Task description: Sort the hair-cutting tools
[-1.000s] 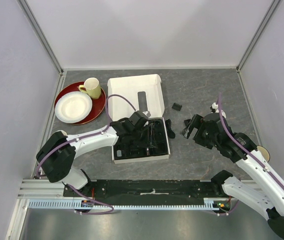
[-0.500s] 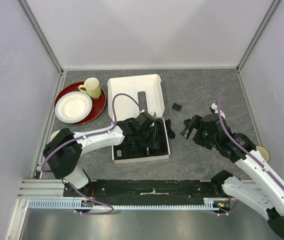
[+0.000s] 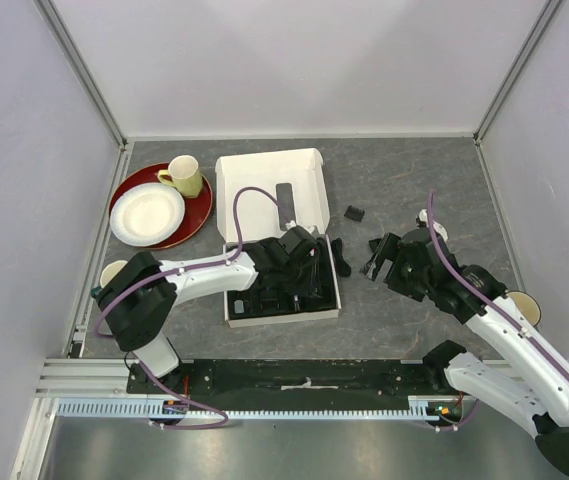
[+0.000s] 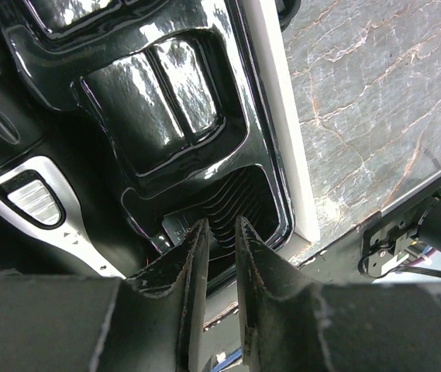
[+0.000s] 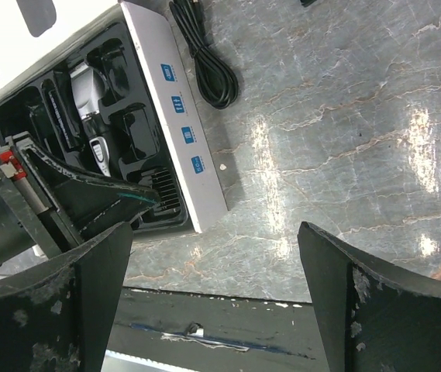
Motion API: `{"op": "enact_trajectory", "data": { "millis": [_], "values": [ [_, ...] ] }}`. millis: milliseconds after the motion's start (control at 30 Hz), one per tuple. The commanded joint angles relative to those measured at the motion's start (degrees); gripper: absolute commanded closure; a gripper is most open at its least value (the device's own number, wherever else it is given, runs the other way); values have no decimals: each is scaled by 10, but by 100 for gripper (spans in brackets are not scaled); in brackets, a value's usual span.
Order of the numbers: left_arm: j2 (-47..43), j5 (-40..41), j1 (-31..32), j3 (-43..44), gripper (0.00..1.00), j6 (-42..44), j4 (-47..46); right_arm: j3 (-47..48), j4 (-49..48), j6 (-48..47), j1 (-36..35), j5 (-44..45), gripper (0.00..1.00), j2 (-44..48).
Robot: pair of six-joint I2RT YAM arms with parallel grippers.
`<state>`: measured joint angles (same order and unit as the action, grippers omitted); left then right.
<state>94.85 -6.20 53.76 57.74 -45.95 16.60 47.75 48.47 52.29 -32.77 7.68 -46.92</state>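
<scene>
The white box with its black moulded tray sits at centre. The black-and-silver clipper lies in the tray. My left gripper reaches into the tray's near-right compartment. Its jaws stand a narrow gap apart with the tips at a ribbed comb attachment; whether they pinch it is unclear. The coiled black cord lies on the table by the box's right side. Another comb attachment rests farther back. My right gripper hangs open and empty right of the box.
The box's white lid stands open behind the tray. A red plate at the back left carries a white bowl and a yellow cup. Grey walls close in three sides.
My left arm has shifted slightly right over the tray and its jaws have narrowed. My right arm has shifted slightly toward the box.
</scene>
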Motion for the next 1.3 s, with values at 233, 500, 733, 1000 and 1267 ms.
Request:
{"op": "enact_trajectory", "data": {
  "millis": [233, 500, 733, 1000, 1267],
  "values": [
    [-120, 108, 0, 19, 49, 81, 40, 44, -11, -67, 1, 101, 3, -103],
    [-226, 175, -5, -10, 23, 113, 77, 117, -42, 9, 37, 176, 2, -272],
    [-302, 188, -31, -57, 4, 151, 75, 204, -58, 136, 103, 145, 2, -427],
    [-340, 183, -68, -90, 0, 189, 63, 254, -74, 258, 168, 64, 3, -554],
    [-341, 175, -75, -101, 0, 190, 57, 227, -81, 317, 176, 78, 12, -561]
  ]
}}
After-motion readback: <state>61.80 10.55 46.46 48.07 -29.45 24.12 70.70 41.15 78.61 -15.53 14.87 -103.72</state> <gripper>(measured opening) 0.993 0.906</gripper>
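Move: From the right hand, open and empty, the loose comb it goes for lies about 16 cm ahead, 5 cm to the right and 14 cm down. The other comb stands some 7 cm beyond that comb and 6 cm farther left; the coiled cable is about 13 cm ahead and 4 cm left of the hand. For the left hand, the pocketed comb is right under its fingertips, the clipper about 5 cm left and 3 cm ahead, the loose comb roughly 12 cm ahead and 14 cm right. The right hand, fingers staying wide open, reaches about 18 cm forward and sinks some 12 cm, most steeply near the end, drifting slightly right and turning clockwise some 40 degrees while tipping further down, until its fingers are close around the loose comb without shutting. The left hand backs out of the case's near right pocket, rising first and then swinging left over the case to end about 10 cm higher and 12 cm left, its fingers spreading from nearly shut to wide open as the wrist tilts up. ##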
